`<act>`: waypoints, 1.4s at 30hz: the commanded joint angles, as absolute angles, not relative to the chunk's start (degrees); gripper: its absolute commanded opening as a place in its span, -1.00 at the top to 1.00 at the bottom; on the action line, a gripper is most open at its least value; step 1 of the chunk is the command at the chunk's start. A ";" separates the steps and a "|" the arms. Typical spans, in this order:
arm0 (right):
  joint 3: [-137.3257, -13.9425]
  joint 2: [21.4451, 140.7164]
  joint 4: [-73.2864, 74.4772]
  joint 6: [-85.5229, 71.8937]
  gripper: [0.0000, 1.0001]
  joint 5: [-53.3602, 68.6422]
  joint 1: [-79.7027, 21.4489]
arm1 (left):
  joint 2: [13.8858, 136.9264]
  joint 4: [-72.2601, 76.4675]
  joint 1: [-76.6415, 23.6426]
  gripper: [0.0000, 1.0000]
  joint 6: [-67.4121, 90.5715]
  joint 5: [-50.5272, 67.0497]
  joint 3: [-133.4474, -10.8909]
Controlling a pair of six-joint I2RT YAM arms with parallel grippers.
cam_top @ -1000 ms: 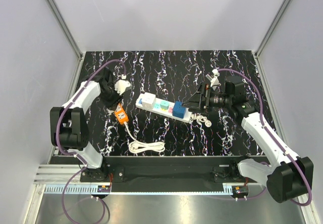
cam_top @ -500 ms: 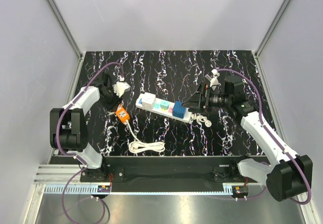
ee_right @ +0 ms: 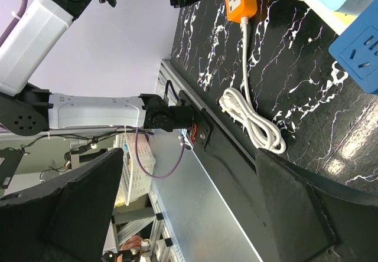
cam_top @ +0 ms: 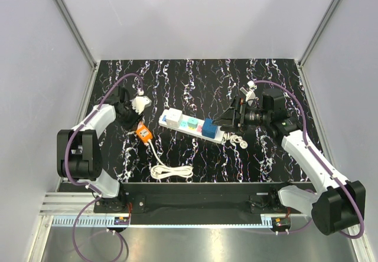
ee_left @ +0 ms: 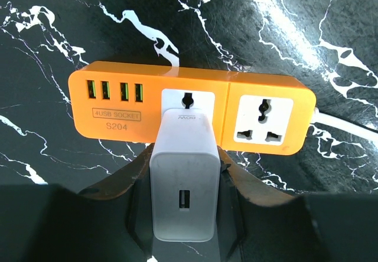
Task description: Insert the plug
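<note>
A royal-blue cube sits on the white power strip [cam_top: 183, 127] near its right end; its corner also shows in the right wrist view. My right gripper [cam_top: 229, 120] hovers just right of it, open and empty, as the right gripper [ee_right: 195, 215] shows. My left gripper [cam_top: 134, 104] is shut on the plug, a white USB charger [ee_left: 183, 179], as the left gripper [ee_left: 184, 215] shows. The charger points at the left outlet of the orange socket block [ee_left: 118, 108]. From above, the charger [cam_top: 142, 101] is against the orange block [cam_top: 142, 133].
A pale teal cube [cam_top: 191, 123] and a white cube [cam_top: 172, 117] also sit on the strip. The orange block's white cord lies coiled [cam_top: 171, 171] near the front edge. A small white object [cam_top: 238, 138] lies right of the strip. Grey walls enclose the table.
The left arm has shifted slightly to the left, carrying the white charger with it. The right arm and the blue cube have not moved.
</note>
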State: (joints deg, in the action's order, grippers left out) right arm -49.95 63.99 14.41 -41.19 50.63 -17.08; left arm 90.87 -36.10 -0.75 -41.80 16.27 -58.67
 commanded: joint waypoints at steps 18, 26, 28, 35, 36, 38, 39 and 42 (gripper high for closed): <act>-50.54 63.28 15.73 -38.93 -0.99 48.43 -16.96 | 89.65 -36.38 -0.88 -0.24 -39.46 18.54 -60.29; -51.42 64.77 15.91 -38.41 -1.00 48.43 -16.88 | 87.89 -38.14 -0.88 -0.98 -40.08 16.71 -63.54; -51.59 64.95 16.08 -38.41 -0.99 48.34 -16.79 | 87.02 -38.84 -0.88 -0.98 -40.08 16.52 -64.77; -52.73 65.48 19.32 -37.36 -0.99 45.89 -16.88 | 80.69 -40.96 -1.41 -0.98 -37.71 17.66 -70.22; -53.43 65.39 20.29 -36.31 -0.99 45.01 -16.79 | 79.55 -41.04 -1.49 -0.98 -37.27 17.75 -71.88; -54.31 65.65 22.66 -35.34 -1.00 42.38 -16.87 | 76.56 -40.96 -2.28 -0.98 -34.13 18.45 -73.99; -55.97 65.92 25.90 -34.20 -0.99 38.88 -16.88 | 75.16 -40.52 -2.55 -0.98 -32.36 19.33 -76.35; -60.18 66.27 30.65 -32.18 -0.99 34.21 -16.88 | 73.83 -39.99 -3.34 -0.98 -22.53 27.93 -80.75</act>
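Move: The left hand has the white plug pinched and already down on the orange power strip. The strip's middle lies about 1 cm to its right, level fore and aft, and some 4 cm below. The white cube stands roughly 14 cm to the right and 3 cm farther out; the coiled cable lies about 13 cm right and 19 cm back. From the right hand the orange power strip is some 36 cm left, 9 cm ahead and 23 cm below. The left fingers let go of the plug, spreading from part-open to fully wide while the hand eases back and down about half a centimetre. The hand then lifts away from the power strip, faster and faster, some 17 cm up and a little forward, fingertips swinging forward by about 20 degrees. The right hand, open and empty, drifts a few centimetres down, forward and to its right. ##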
